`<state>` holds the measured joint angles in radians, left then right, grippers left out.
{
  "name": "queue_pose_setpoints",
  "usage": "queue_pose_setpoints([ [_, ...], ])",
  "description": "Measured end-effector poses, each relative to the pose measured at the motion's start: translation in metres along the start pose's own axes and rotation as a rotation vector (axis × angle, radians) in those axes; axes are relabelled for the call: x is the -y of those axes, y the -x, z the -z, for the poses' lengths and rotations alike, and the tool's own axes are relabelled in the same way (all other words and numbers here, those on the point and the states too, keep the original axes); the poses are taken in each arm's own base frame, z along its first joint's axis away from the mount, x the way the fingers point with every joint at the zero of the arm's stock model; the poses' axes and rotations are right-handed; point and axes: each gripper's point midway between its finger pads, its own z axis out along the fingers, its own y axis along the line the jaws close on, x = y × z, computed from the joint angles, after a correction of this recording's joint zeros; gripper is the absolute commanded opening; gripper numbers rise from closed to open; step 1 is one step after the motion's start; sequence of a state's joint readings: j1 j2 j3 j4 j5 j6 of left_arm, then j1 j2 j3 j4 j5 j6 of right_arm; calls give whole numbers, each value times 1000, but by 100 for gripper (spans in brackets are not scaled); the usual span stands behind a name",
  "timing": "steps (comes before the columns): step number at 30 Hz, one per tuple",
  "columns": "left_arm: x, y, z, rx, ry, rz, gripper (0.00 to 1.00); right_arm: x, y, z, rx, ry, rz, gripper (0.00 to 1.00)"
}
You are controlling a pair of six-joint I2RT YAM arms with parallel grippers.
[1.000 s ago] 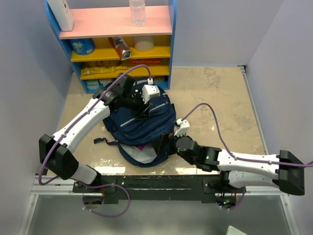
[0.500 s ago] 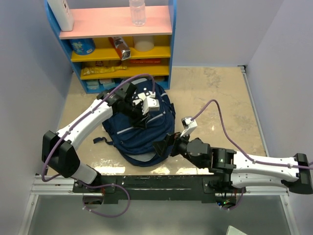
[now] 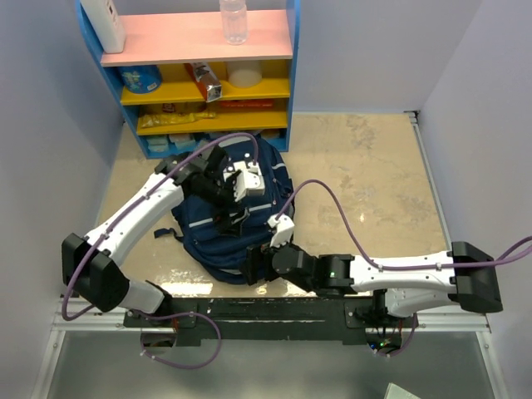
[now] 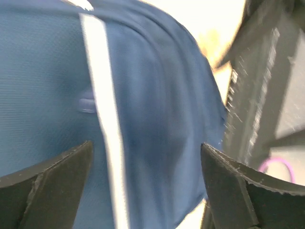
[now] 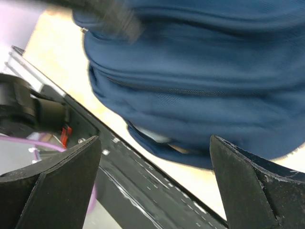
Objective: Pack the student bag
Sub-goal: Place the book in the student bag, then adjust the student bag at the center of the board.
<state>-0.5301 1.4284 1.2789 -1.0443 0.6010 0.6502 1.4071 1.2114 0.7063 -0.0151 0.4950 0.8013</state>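
Note:
The student bag (image 3: pixel 208 229), navy with thin light stripes, lies flat on the table in front of the shelf. My left gripper (image 3: pixel 232 219) hovers over the bag's middle. In the left wrist view it (image 4: pixel 145 150) is open, with striped blue fabric (image 4: pixel 157 95) filling the gap and nothing gripped. My right gripper (image 3: pixel 253 265) sits at the bag's near edge. In the right wrist view it (image 5: pixel 155 143) is open and empty, with the bag's lower rim (image 5: pixel 200 71) just beyond the fingertips.
A blue shelf unit (image 3: pixel 204 75) with a pink top and yellow shelves stands at the back left. It carries a clear bottle (image 3: pixel 233 21) and small packets. The black base rail (image 3: pixel 249 312) runs along the near edge, right under the right gripper. Grey walls close both sides.
The left gripper has opened and come nearer over the bag. The bag has shifted left. The right arm has swung left along the bag's near edge.

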Motion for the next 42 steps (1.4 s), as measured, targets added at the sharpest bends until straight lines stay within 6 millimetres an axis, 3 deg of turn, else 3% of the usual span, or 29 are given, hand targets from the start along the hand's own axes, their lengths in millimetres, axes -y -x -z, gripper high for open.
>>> queue_pose_setpoints([
  [4,-18,49,42,102,132,-82,100,-21,9,-9,2,31,7,99],
  [7,-27,79,76,178,239,-138,100,-30,0,-14,-26,65,18,99],
  [10,-47,87,101,231,349,-140,100,-34,-17,-21,-75,85,46,99],
  [14,-116,58,124,238,483,-6,100,-30,-46,-33,-145,73,87,99],
  [17,-176,14,122,208,527,132,100,-22,-64,-40,-190,51,109,99],
  [20,-208,-34,113,169,521,248,100,-17,-71,-42,-207,39,112,94],
  [22,-212,-60,111,152,514,295,99,-15,-73,-42,-209,35,111,91],
  [25,-210,-78,115,150,506,316,97,-8,-78,-41,-218,20,110,86],
  [32,-197,-89,122,157,497,279,95,22,-77,-28,-210,-85,57,68],
  [37,-187,-92,113,164,454,259,95,78,-64,-13,-178,-250,-49,68],
  [42,-170,-95,104,165,392,248,99,141,-20,5,-83,-426,-136,73],
])
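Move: The student bag lies between the hands. Its middle is about 5 cm ahead of the left hand and 8 cm below it; from the right hand it is about 18 cm ahead, 5 cm left and 6 cm down. The bag's near lip is roughly 2 cm back, 4 cm left and 9 cm below the right hand. From the left hand, a loose strap end lies some 21 cm left and 3 cm back. Upward first, about 12 cm off the bag, the open left hand swings forward and left to the bag's far left side, sinking again, turning some 30 degrees counter-clockwise, then easing back a little. The right hand goes left and down to the near lip, partly closes around the cloth, then sweeps about 15 cm right and somewhat forward, turning clockwise and dragging the bag's near end. ##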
